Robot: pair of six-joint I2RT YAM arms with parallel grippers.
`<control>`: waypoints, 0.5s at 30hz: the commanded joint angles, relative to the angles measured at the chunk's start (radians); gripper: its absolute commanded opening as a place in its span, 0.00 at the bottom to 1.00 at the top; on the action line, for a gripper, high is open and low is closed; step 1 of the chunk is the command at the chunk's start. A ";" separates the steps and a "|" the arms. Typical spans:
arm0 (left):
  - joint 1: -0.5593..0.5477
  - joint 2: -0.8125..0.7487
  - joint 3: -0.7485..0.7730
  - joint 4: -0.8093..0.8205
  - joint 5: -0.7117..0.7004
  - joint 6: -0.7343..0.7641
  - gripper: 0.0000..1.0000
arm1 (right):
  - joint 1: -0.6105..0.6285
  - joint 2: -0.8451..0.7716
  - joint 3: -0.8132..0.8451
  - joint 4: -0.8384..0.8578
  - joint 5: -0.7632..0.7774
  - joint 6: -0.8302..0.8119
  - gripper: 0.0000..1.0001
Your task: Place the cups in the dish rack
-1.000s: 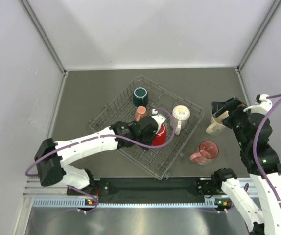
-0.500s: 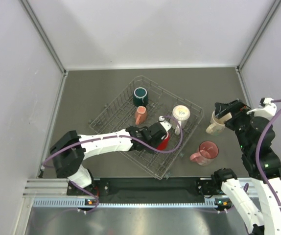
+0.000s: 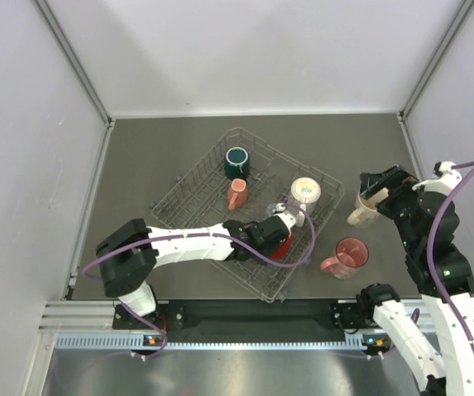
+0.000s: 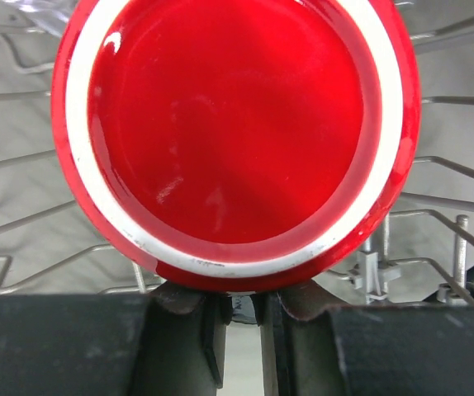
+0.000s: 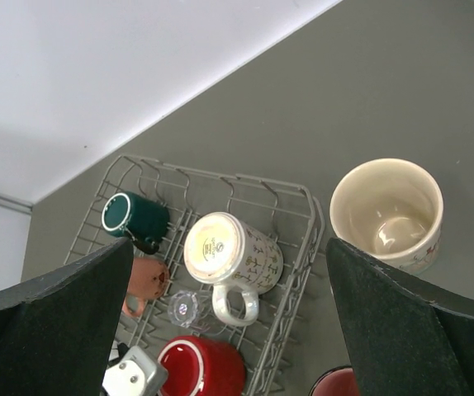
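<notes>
The dish rack (image 3: 200, 183) lies mid-table. In it are a dark teal mug (image 3: 237, 161), a salmon mug (image 3: 236, 193), a clear glass one (image 3: 274, 207) and an upturned cream mug (image 3: 305, 193). My left gripper (image 3: 275, 233) is shut on the red mug (image 3: 286, 244) inside the rack's near right part. The left wrist view shows the red mug's base (image 4: 233, 124) above the narrow jaws of my left gripper (image 4: 244, 301). My right gripper (image 3: 377, 186) stands open over a second cream mug (image 3: 359, 214), upright on the table. A pink mug (image 3: 348, 254) sits nearer.
The right wrist view looks down on the rack rim (image 5: 315, 219), the upright cream mug (image 5: 388, 213) beside it and the upturned cream mug (image 5: 229, 252). Grey walls enclose the table on three sides. The left arm's purple cable loops over the rack's near corner.
My left arm has reached further right, carrying the red mug a little right and nearer within the rack; the clear glass mug now shows. The right gripper has barely shifted.
</notes>
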 commanded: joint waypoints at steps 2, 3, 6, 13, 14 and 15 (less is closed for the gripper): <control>-0.009 0.016 0.009 0.077 0.015 -0.018 0.00 | 0.003 0.012 0.010 0.003 -0.009 -0.005 1.00; -0.008 0.023 0.014 0.066 0.023 -0.023 0.00 | 0.005 0.013 0.008 0.001 -0.015 -0.006 1.00; -0.008 0.083 0.063 0.002 0.034 -0.031 0.00 | 0.005 0.018 0.008 -0.008 -0.021 -0.009 1.00; -0.008 0.045 0.032 0.009 0.037 -0.032 0.47 | 0.005 0.017 0.002 -0.022 -0.033 -0.012 1.00; -0.008 0.037 0.031 0.006 0.031 -0.032 0.51 | 0.005 0.018 0.002 -0.023 -0.032 -0.012 1.00; -0.008 0.027 0.028 0.005 0.031 -0.032 0.54 | 0.005 0.018 -0.001 -0.023 -0.033 -0.012 1.00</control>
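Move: The red cup is already held in the rack's near corner, its middle about 3 cm ahead of the left hand and 4 cm to its right, roughly level. The clear glass lies some 10 cm ahead and 2 cm right, the white patterned mug 15 cm ahead and 10 cm right, the orange cup 15 cm ahead and 9 cm left. From the right hand, the red cup is about 3 cm back, 24 cm left and 26 cm below. The red cup, still gripped at its near side, is eased down into the rack's near corner and to the right by the left hand, about 1 cm each way. Then the fingers spread from roughly a quarter open to half, letting go while the hand stays close beside the cup; the wrist barely tips. ##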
